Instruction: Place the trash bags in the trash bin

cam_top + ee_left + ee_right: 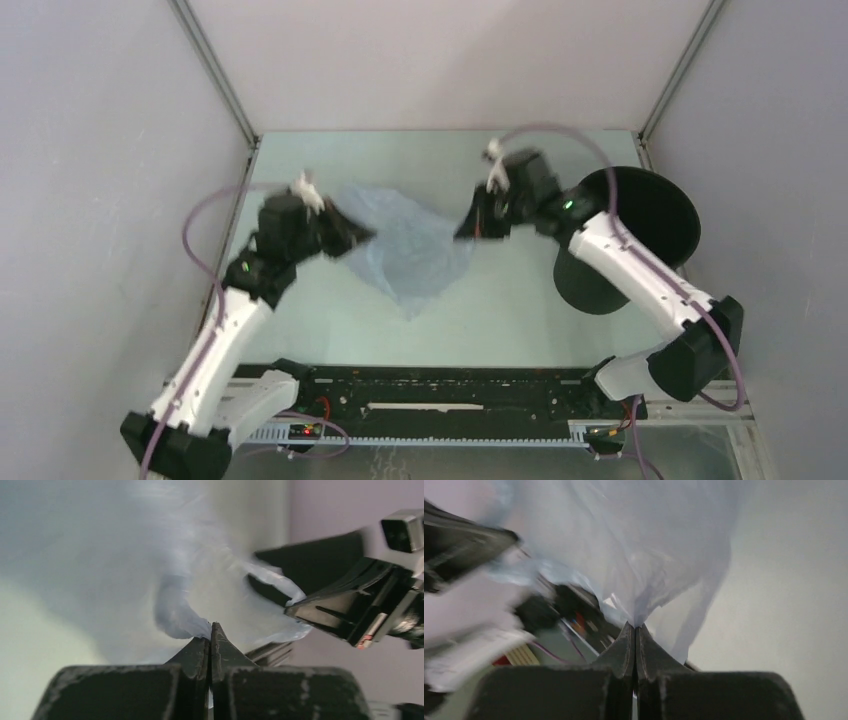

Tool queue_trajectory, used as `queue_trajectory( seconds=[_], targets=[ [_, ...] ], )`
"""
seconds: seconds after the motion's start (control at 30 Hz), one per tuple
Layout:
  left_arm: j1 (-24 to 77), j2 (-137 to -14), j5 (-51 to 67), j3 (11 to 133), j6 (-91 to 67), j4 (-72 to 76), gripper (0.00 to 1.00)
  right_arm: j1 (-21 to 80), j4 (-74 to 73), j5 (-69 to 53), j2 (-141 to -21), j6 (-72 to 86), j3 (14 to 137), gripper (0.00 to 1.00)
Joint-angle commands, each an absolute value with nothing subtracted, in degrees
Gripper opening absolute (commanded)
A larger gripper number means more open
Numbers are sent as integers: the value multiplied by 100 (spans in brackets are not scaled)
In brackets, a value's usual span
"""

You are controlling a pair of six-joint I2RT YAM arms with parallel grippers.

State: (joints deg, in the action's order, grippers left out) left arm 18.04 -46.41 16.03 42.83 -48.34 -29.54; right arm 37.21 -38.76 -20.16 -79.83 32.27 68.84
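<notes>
The trash bag (pixel 410 245), thin pale blue-grey film, hangs stretched above the table between my two grippers. My left gripper (pixel 362 236) is shut on its left edge, and the left wrist view shows a twisted bunch of the trash bag (pixel 177 615) pinched at the left gripper (pixel 212 629). My right gripper (pixel 468 228) is shut on the right edge, and the right wrist view shows the trash bag (pixel 639 545) fanning out from the right gripper (pixel 635 626). The black trash bin (pixel 645 215) stands upright at the right, behind my right arm, which covers part of it.
Grey walls with metal corner posts (pixel 215 70) close in the pale green table (pixel 330 320) on three sides. The arm bases and a black rail (pixel 440 395) run along the near edge. Purple cables (pixel 195 235) loop off both arms.
</notes>
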Motion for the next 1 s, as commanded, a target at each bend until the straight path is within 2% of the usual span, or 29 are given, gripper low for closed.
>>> queue_trajectory(
  seconds=[0.0, 0.13, 0.17, 0.2, 0.23, 0.27, 0.3, 0.37, 0.43, 0.53, 0.6, 0.67, 0.73, 0.83, 0.9, 0.97],
  targets=[
    [1506, -6034, 2262, 7817, -4599, -2604, 0, 3203, -4079, -2113, -8164, 3006, 10039, 0],
    [1438, -7619, 2362, 12767, -4445, -3394, 0, 3211, -5281, -1918, -9462, 2773, 14547, 0],
    [1441, -7972, 2416, 13738, -4481, -3445, 0, 3253, -5294, -1847, -9626, 2720, 15317, 0],
    [1441, -8189, 2448, 14455, -4536, -3438, 0, 3357, -5122, -1738, -9597, 2632, 15605, 0],
    [1441, -8248, 2448, 14683, -4566, -3402, 0, 3452, -4680, -1609, -9231, 2532, 15332, 0],
    [1443, -8110, 2451, 14444, -4529, -3334, 0, 3525, -4325, -1479, -8950, 2441, 14656, 0],
    [1443, -7808, 2420, 13707, -4421, -3191, 0, 3554, -3511, -1401, -8216, 2424, 13550, 0],
    [1437, -6867, 2044, 11437, -4262, -2786, 0, 3539, -2390, -1165, -7207, 2558, 10946, 0],
    [1422, -5825, 1607, 9127, -4161, -2461, 0, 3445, -1999, -1029, -6607, 2699, 9210, 0],
    [1374, -5097, 1471, 6264, -4319, -2464, 0, 3251, -2800, -1060, -6456, 2983, 7654, 0],
    [1390, -4695, 1801, 4489, -4600, -2248, 0, 3217, -3309, -1487, -6601, 3101, 6806, 0],
    [1428, -4075, 1888, 3404, -4908, -2155, 0, 3373, -3612, -1807, -6761, 3178, 6171, 0],
    [1433, -3299, 1770, 2918, -5142, -2225, 0, 3700, -3720, -1675, -6668, 3318, 5771, 0],
    [1402, -2818, 1386, 3202, -5198, -2389, 0, 4074, -3388, -1420, -6271, 3307, 5768, 0],
    [1382, -3293, 1354, 3903, -5059, -2316, 0, 3975, -3230, -1299, -6232, 3266, 6147, 0],
    [1362, -4363, 1440, 4903, -4791, -2296, 0, 3714, -3083, -1219, -6420, 3132, 6700, 0]
  ],
)
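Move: Between the two grippers hangs the light blue trash bag, its edge already pinched by both. Its middle lies roughly 9 cm to the right of the left hand, 2 cm ahead and 6 cm below it, and about 9 cm to the left of the right hand, again 2 cm ahead and 6 cm below. The black trash bin stands some 29 cm to the right of the right hand, about 3 cm farther out, its middle about 5 cm lower. Flinging the trash bag open, both hands whip up together by about 45 cm, swinging forward then back while the fingers tip upward some 55 degrees. They then sweep down past their starting height, tipping back to nearly the starting tilt, and rebound slightly, ending a little lower, nearer the base and wider apart. Both grippers keep their shut hold on the bag. ##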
